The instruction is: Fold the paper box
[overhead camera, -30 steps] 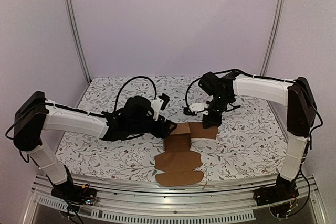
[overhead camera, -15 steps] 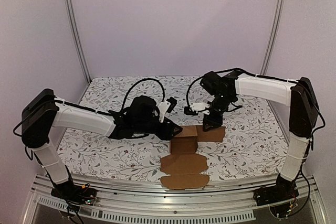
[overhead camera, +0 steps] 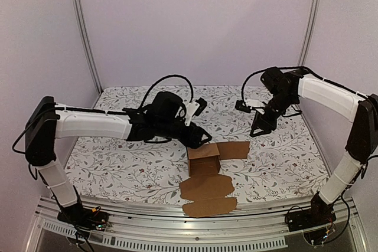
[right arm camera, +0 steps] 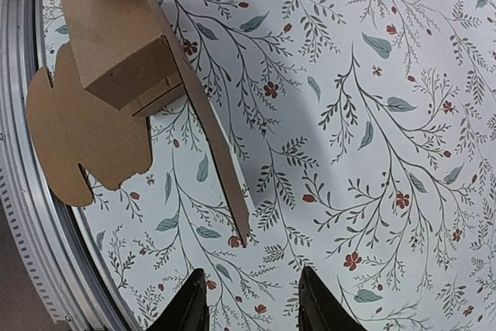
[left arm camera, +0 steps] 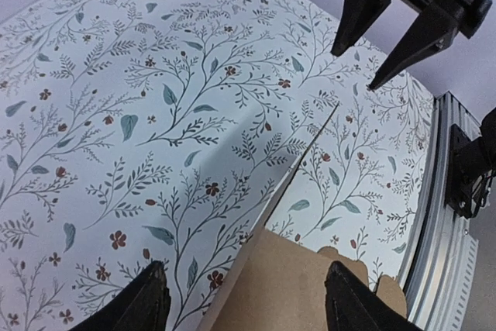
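Observation:
The paper box (overhead camera: 204, 159) is brown cardboard, partly folded, with upright walls around a small square. One flap (overhead camera: 234, 149) lies out to the right, and rounded flaps (overhead camera: 207, 188) lie flat toward the near edge. My left gripper (overhead camera: 201, 137) is at the box's far-left corner. In the left wrist view it (left arm camera: 244, 269) is open, with a cardboard panel (left arm camera: 298, 284) lying between and below its fingers. My right gripper (overhead camera: 260, 127) hangs open above the cloth, right of the box and apart from it. In its wrist view it (right arm camera: 252, 273) holds nothing, and the box (right arm camera: 116, 32) is at upper left.
A floral cloth (overhead camera: 118, 163) covers the table. An aluminium rail (overhead camera: 195, 228) runs along the near edge, close to the box's lowest flap. Metal posts (overhead camera: 82, 28) stand at the back corners in front of plain walls.
My right gripper has opened, let go of the right flap and drawn back up and to the right. My left gripper has reached rightward to the box's far-left corner.

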Controlling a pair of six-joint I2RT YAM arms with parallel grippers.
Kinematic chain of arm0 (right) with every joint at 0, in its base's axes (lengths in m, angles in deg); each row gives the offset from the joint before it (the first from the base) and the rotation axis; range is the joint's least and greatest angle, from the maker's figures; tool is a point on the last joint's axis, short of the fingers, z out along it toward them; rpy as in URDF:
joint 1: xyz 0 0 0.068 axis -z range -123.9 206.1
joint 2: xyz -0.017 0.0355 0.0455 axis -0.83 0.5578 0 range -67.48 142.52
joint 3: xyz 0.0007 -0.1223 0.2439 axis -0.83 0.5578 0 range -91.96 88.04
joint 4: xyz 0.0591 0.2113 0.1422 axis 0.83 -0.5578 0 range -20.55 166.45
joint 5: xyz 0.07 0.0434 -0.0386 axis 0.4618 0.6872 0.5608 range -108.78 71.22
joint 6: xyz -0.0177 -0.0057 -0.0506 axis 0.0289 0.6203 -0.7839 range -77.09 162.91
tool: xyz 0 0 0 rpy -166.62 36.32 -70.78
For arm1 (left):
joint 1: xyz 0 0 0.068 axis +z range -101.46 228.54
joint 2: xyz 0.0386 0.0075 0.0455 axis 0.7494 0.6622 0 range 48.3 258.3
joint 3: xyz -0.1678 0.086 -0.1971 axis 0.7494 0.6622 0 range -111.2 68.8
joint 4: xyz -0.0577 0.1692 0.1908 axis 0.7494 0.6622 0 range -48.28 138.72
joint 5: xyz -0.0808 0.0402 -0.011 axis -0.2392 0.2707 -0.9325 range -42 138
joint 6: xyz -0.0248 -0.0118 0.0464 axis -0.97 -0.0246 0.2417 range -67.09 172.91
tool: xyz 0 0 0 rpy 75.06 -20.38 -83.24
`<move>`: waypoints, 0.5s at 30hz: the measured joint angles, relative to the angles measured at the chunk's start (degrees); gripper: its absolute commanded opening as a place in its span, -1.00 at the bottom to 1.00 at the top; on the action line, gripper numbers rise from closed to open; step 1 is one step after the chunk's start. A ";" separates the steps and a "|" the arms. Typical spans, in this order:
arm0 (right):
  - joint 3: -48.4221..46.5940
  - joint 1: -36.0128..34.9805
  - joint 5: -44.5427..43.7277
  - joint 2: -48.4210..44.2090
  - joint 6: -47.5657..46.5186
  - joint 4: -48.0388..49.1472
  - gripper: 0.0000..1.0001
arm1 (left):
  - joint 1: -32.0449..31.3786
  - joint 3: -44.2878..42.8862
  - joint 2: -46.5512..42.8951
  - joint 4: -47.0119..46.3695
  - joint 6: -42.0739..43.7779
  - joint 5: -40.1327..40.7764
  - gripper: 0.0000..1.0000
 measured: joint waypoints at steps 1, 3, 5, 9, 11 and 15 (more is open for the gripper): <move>0.28 0.46 0.28 0.46 -0.35 -0.09 -0.24 | 0.44 -3.10 1.99 1.53 1.05 -1.38 0.38; 0.35 1.66 1.33 1.99 -1.22 -0.37 -0.24 | 1.20 -7.02 5.16 3.61 2.62 -3.78 0.38; 0.28 2.84 2.12 3.91 -1.90 -0.37 -0.26 | 1.73 -8.61 7.45 5.79 4.09 -6.36 0.37; 0.26 4.22 2.60 7.80 -2.32 0.42 -0.27 | 1.88 -8.09 8.81 10.19 5.44 -10.64 0.32; 0.22 4.33 2.56 9.16 -2.27 1.09 -0.28 | 1.88 -7.72 8.81 11.13 5.68 -11.93 0.30; -1.31 4.31 2.60 12.11 -2.03 2.25 -0.30 | 1.88 -7.30 8.98 11.67 5.88 -13.57 0.28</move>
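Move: The box's top panel is about 6 cm below the left hand, some 2 cm back and 2 cm to its right. The upright side flap, the right hand's target, runs to the right with its middle about 7 cm left of that hand, level with it fore and aft, and 9 cm down. From the left hand, that flap's middle is 10 cm right and 1 cm forward; the front flap lies flat 10 cm back and 1 cm right. From the right hand, the top panel is 16 cm left and 3 cm back. Bring the left gripper down about 5 cm towards the box's top panel, after a short swing right and forward, then easing back, tipping the fingers down and turning clockwise so the open fingers come astride the panel. Meanwhile lower the right gripper some 6 cm and carry it forward about 3 cm to the far side of the side flap's free end, its small opening kept. ##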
